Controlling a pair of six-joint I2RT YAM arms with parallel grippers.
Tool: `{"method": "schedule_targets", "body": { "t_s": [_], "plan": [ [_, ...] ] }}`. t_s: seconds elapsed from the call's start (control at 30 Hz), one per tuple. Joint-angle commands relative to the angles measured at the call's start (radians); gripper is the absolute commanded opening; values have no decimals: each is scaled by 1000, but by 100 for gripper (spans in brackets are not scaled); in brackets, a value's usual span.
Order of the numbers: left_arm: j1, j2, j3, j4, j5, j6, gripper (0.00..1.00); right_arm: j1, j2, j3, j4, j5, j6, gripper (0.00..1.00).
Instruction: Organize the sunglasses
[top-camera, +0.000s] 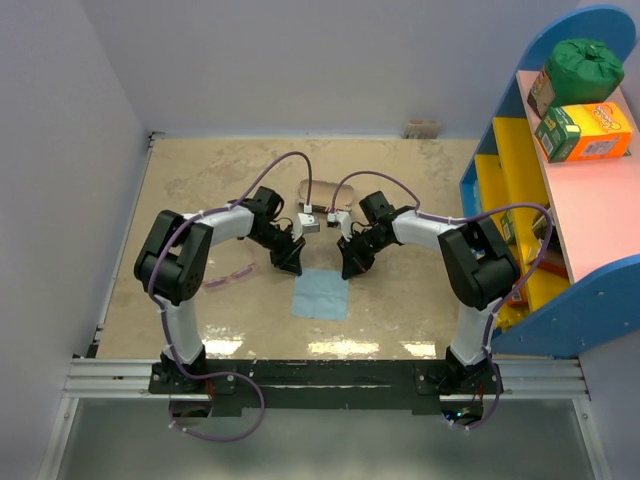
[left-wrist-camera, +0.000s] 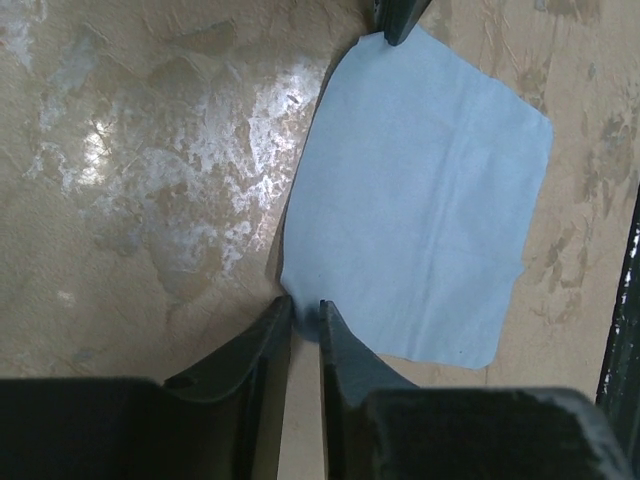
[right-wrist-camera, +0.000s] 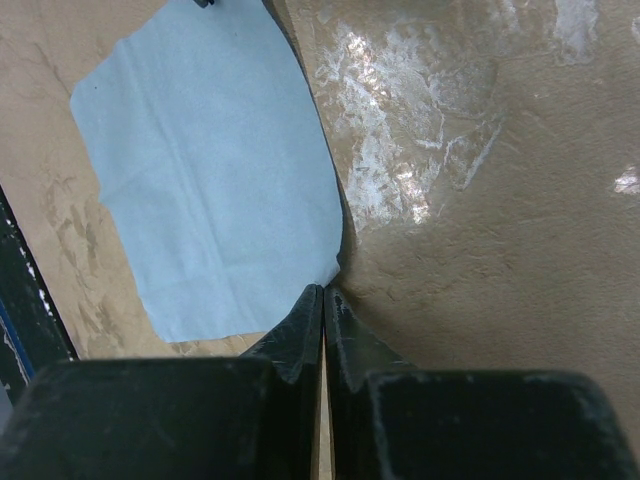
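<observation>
The sunglasses (top-camera: 228, 277) lie on the table to the left of my left gripper as a thin pink-purple shape, with neither gripper touching them. A light blue cloth (top-camera: 320, 293) lies flat between both grippers. My left gripper (left-wrist-camera: 305, 305) stands at the cloth's (left-wrist-camera: 420, 190) far left corner, its jaws a narrow gap apart with that corner between them. My right gripper (right-wrist-camera: 325, 290) is shut on the far right corner of the cloth (right-wrist-camera: 210, 180), which lifts slightly off the table. In the top view the left gripper (top-camera: 291, 265) and right gripper (top-camera: 348, 270) both point down.
An oblong case (top-camera: 322, 192) lies behind the grippers, partly hidden by cables. A blue and yellow shelf (top-camera: 560, 180) with boxes and a green bag stands along the right side. White walls close the table at the left and back.
</observation>
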Motion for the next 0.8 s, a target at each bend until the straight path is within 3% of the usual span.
{"method": "schedule_targets", "body": {
  "t_s": [0.0,0.13,0.77],
  "plan": [
    [-8,31,-21,18,-41,-13,18,5,16,3,-8,36,-2,1],
    [-10,34,-19,41,-58,-34,0,5,15,8,-9,45,-4,0],
    [9,49,89,258,-218,-224,0,-41,99,217,12,257,-54,0]
  ]
}}
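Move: The blue cloth's middle lies about 6 cm back and 7 cm to the right of the left hand, which is at its far left corner, and some 5 cm back and 7 cm to the left of the right hand, already shut on the far right corner. The open case stands some 21 cm ahead and 8 cm right of the left hand, about 22 cm ahead and 5 cm left of the right. The pink glasses lie roughly 20 cm left and 3 cm ahead of the left hand. Forward together over the table, towards the open case, once the left fingers have shut and pinched the blue cloth's far left corner; the right keeps its pinch on the far right one. The left hand goes about 5 cm, turning some 10 degrees counter-clockwise, the right 6 to 7 cm, both nearly level, dragging the cloth by its far edge. ##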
